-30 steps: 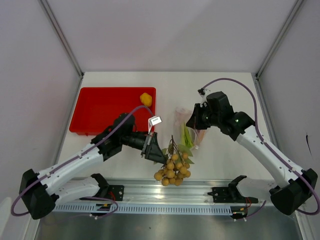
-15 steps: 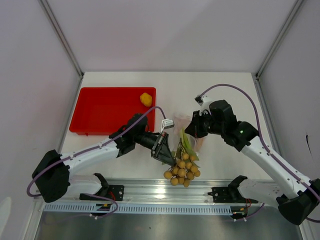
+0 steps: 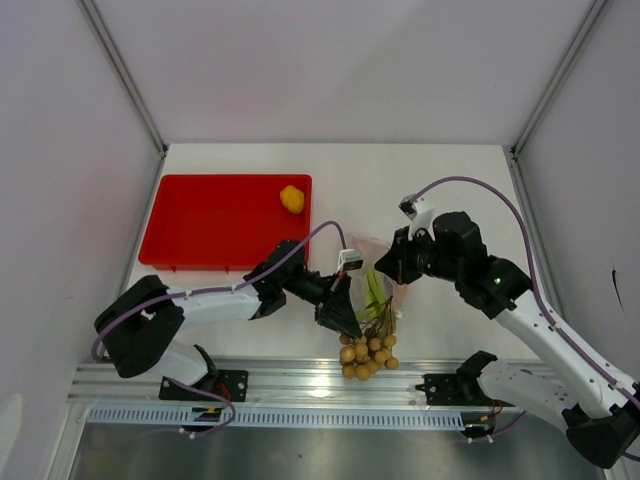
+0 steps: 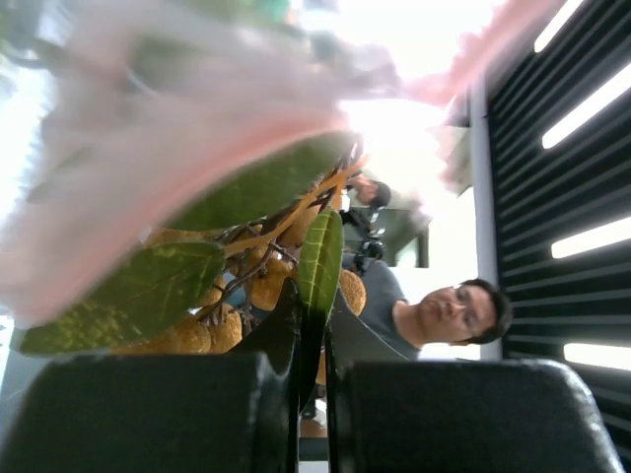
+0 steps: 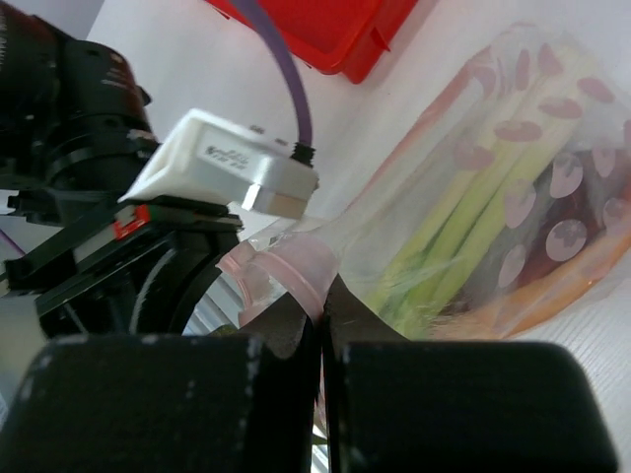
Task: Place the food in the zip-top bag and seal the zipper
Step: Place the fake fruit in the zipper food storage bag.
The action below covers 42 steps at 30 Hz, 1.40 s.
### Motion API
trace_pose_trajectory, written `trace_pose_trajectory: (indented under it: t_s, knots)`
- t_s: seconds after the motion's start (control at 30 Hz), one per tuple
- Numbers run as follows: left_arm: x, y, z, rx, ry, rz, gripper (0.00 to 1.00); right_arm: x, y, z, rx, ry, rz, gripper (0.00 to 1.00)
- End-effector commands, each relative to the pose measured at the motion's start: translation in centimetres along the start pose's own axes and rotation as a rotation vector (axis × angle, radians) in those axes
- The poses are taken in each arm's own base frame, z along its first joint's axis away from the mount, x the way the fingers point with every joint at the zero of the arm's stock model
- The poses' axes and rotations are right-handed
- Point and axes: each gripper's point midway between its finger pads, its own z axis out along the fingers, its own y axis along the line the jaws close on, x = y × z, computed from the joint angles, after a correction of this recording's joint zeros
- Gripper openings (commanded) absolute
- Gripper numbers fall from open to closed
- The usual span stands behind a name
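Observation:
The clear zip-top bag lies mid-table with green-white stalks, a dark purple piece and an orange piece inside. My right gripper is shut on the zipper, the pink strip at the bag's mouth, and lifts it. My left gripper is shut on a green leaf of the bunch of tan berries. The bunch hangs at the bag's mouth, near the table's front edge. A small yellow fruit sits in the red tray.
The red tray stands at the back left. A metal rail runs along the near edge right below the berries. The left wrist's white camera block is close beside the held bag mouth.
My left gripper has carried the berry bunch rightward, up to the bag's mouth. My right gripper has shifted slightly nearer with the bag's edge still pinched.

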Motion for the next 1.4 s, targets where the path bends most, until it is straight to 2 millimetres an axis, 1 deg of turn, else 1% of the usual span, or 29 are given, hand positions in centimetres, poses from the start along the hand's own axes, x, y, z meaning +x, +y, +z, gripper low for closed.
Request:
trace_pose_trajectory:
  t_s: [0.0,0.1,0.17,0.2,0.23,0.27,0.3,0.33,0.37,0.4,0.43,0.47,0.53,0.57,0.63,0.77,0.8,0.83,0.87,0.93,0.97,1.07,1.1,1.17,1.2,1.23,1.27,1.3,1.37]
  knots:
    - [0.1,-1.9,0.1,0.080,0.008,0.041,0.01,-1.8,1.2,-1.1,-0.044,-0.098,-0.058,0.00]
    - [-0.3,-1.3,0.2,0.055,-0.005,0.037,0.01,-1.4,1.1,-1.3,-0.046,-0.086,-0.055,0.00]
    - [-0.5,-1.3,0.3,0.014,-0.014,0.061,0.01,-1.2,1.1,-1.2,-0.046,-0.084,-0.049,0.00]
    - [-0.7,-1.9,0.3,0.002,-0.016,0.090,0.00,-1.2,0.9,-1.3,-0.038,-0.084,-0.046,0.00]
    - [-0.7,-1.6,0.3,-0.019,-0.020,0.156,0.01,-1.1,0.9,-1.3,-0.035,-0.084,-0.039,0.00]
    - [-0.8,-2.7,0.2,-0.029,-0.040,0.199,0.01,-1.1,0.8,-1.2,-0.031,-0.081,-0.036,0.00]
    - [-0.7,-2.5,0.1,-0.071,-0.042,0.162,0.01,-1.1,0.7,-1.1,-0.026,-0.081,-0.033,0.00]
    - [-0.6,-2.6,-0.1,-0.084,-0.052,0.174,0.01,-1.0,0.8,-1.1,-0.027,-0.077,-0.022,0.00]
    - [-0.9,-3.2,-0.1,-0.093,-0.075,0.226,0.01,-1.1,0.8,-1.0,-0.026,-0.074,-0.018,0.00]
    - [-0.5,-3.5,-0.4,-0.104,-0.082,0.227,0.00,-1.0,0.8,-1.0,-0.024,-0.070,-0.012,0.00]
    - [-0.7,-3.4,-0.5,-0.119,-0.103,0.251,0.01,-1.1,0.7,-0.9,-0.018,-0.073,0.002,0.00]
    - [-0.4,-4.0,-0.7,-0.132,-0.115,0.260,0.01,-1.0,0.6,-0.8,-0.010,-0.065,0.011,0.00]
    - [-0.3,-4.3,-0.9,-0.144,-0.133,0.302,0.00,-1.0,0.6,-0.7,-0.004,-0.056,0.032,0.00]
    - [-0.2,-4.9,-1.1,-0.143,-0.150,0.328,0.01,-0.8,0.4,-0.6,0.004,-0.042,0.041,0.00]
    - [0.0,-5.4,-1.2,-0.138,-0.163,0.364,0.01,-0.5,0.6,-0.5,-0.001,-0.028,0.063,0.00]
    - [0.1,-7.5,-1.2,-0.118,-0.192,0.464,0.01,-0.2,1.0,-0.3,-0.006,0.011,0.129,0.00]
    - [0.1,-8.9,-1.2,-0.102,-0.205,0.523,0.01,0.0,0.9,0.0,0.002,0.033,0.150,0.00]
    - [0.2,-9.3,-1.2,-0.100,-0.206,0.540,0.01,0.3,1.1,0.0,0.002,0.053,0.168,0.00]
    - [0.3,-9.9,-1.2,-0.094,-0.209,0.564,0.01,0.1,1.3,0.0,-0.001,0.055,0.191,0.00]
    - [0.5,-11.8,-1.4,-0.077,-0.230,0.645,0.01,0.2,1.5,-0.1,-0.003,0.069,0.212,0.00]
    - [0.5,-12.0,-1.6,-0.089,-0.241,0.668,0.00,-0.3,1.8,-0.4,-0.008,0.062,0.222,0.00]
    - [0.6,-13.3,-2.0,-0.094,-0.271,0.726,0.01,-0.5,2.5,-0.8,-0.025,0.076,0.242,0.00]
    - [0.5,-13.3,-2.1,-0.099,-0.280,0.751,0.01,-1.1,3.0,-1.1,-0.037,0.068,0.257,0.00]
    - [0.4,-13.5,-2.1,-0.097,-0.313,0.798,0.01,-1.4,3.8,-1.3,-0.064,0.081,0.283,0.00]
    - [0.3,-13.5,-2.2,-0.099,-0.324,0.827,0.01,-2.1,4.4,-1.7,-0.081,0.072,0.306,0.00]
    - [0.0,-13.7,-2.2,-0.096,-0.348,0.858,0.01,-2.3,4.9,-1.8,-0.099,0.074,0.317,0.00]
    - [0.0,-12.9,-2.2,-0.102,-0.360,0.871,0.01,-2.6,5.3,-1.9,-0.113,0.077,0.327,0.00]
    - [-0.4,-13.2,-2.3,-0.092,-0.385,0.917,0.00,-2.8,5.7,-2.1,-0.131,0.081,0.339,0.00]
    - [-0.7,-12.1,-2.4,-0.098,-0.411,0.928,0.01,-3.6,6.6,-2.5,-0.156,0.079,0.374,0.00]
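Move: The left hand grips the fruit bunch by its stem, the fruit hanging back of it. The bag mouth lies about 8 cm ahead, 4 cm to its right and 4 cm lower. The celery inside is some 11 cm ahead, 4 cm right, 8 cm down. The right gripper, pinching the bag's rim, is roughly 15 cm ahead and 5 cm right; from that right hand the mouth is about 7 cm back, 1 cm left, 4 cm down. Left lifts its bunch about 13 cm by the bag mouth, rolling 45 degrees; right still pinches the rim. ##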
